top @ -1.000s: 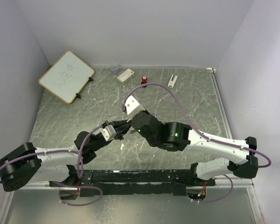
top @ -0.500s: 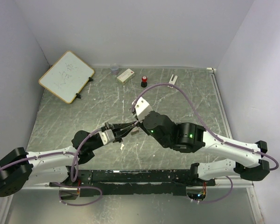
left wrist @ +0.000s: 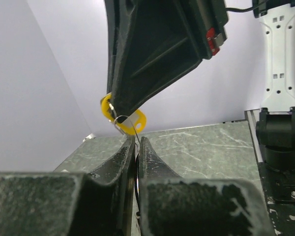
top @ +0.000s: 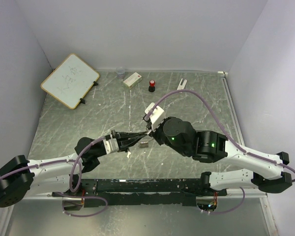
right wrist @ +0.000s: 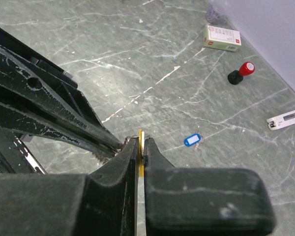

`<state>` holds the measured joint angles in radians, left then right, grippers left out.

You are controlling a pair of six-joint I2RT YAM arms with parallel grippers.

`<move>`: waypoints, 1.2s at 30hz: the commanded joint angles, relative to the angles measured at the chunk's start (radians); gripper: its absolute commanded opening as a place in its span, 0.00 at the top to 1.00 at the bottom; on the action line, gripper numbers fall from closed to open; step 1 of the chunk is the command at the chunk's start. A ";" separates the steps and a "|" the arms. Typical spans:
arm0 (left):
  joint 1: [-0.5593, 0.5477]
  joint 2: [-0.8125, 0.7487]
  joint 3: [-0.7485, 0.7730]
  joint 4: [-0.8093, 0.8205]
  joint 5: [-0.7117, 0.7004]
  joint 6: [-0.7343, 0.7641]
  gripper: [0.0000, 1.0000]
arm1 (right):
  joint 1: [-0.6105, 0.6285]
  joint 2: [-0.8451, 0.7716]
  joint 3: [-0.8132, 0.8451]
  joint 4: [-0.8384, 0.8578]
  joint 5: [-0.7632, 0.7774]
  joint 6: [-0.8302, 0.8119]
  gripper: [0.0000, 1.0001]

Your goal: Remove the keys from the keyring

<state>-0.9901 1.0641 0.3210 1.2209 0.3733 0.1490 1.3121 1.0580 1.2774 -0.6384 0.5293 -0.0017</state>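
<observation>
My left gripper [left wrist: 136,142] is shut on the keyring [left wrist: 121,120], whose thin silvery wire runs down between its fingers. The ring passes through the orange-yellow key [left wrist: 108,109]. My right gripper [right wrist: 141,142] is shut on that key's yellow head [right wrist: 140,150]. From above, both fingertip pairs meet over the table's middle, the left gripper [top: 144,134] reaching right and the right gripper [top: 151,131] reaching left. A blue-headed key [right wrist: 191,140] lies loose on the table beyond the right fingers. A small grey piece [top: 144,144] shows just below the grip; I cannot tell whether it hangs or lies.
At the back of the table stand a red-capped black bottle [top: 151,87], a white box [top: 132,79], a white clip [top: 181,84] and a small clear cup [top: 120,73]. The whiteboard [top: 69,80] leans at the back left. A white scrap [top: 129,154] lies near the left wrist.
Both grippers, still joined at the ring and yellow key, have shifted right and slightly toward the front. The right arm swung rightward and the left arm stretched out after it.
</observation>
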 commanded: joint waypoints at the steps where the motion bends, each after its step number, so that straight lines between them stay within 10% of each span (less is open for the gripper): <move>1: -0.013 0.011 0.037 0.013 0.126 -0.042 0.93 | -0.006 0.015 -0.010 0.083 -0.014 -0.011 1.00; 12: -0.013 -0.020 0.002 0.018 0.052 -0.073 0.89 | -0.005 0.043 -0.014 0.116 0.061 -0.030 1.00; 25: -0.013 -0.036 -0.083 0.062 -0.155 -0.094 0.01 | -0.005 0.027 -0.001 0.144 0.122 -0.041 1.00; 36: -0.013 0.014 -0.050 0.133 -0.247 -0.092 0.00 | -0.005 0.056 0.002 0.148 0.104 -0.034 1.00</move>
<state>-0.9970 1.0534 0.2459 1.2972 0.1677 0.0628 1.3102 1.1099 1.2652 -0.5236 0.6357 -0.0280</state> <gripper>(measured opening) 0.995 0.023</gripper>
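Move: The big keyring is pinched in the left fingertips, its middle about 4 cm below them. From the right hand, that middle lies some 7 cm down, 2 cm left and 1 cm back. The yellow tag in the right fingers is roughly 3 cm above the left hand, 2 cm right and 1 cm ahead. From the left hand, the bunch of keys hangs about 9 cm below and 2 cm back; the loose blue tag lies on the table some 14 cm ahead, 7 cm right and 27 cm below. Backwards by barely 1 cm, still pinching the ring, the left hand first eases, then spreads its fingers fully and lets go, dipping about 2 cm before drifting roughly 3 cm forward and 2 cm left with a slight wrist tilt. The right hand keeps its shut grip on the yellow tag, sinks some 1.5 cm while edging left, then rises past its starting height and ends about 2 cm farther forward. ##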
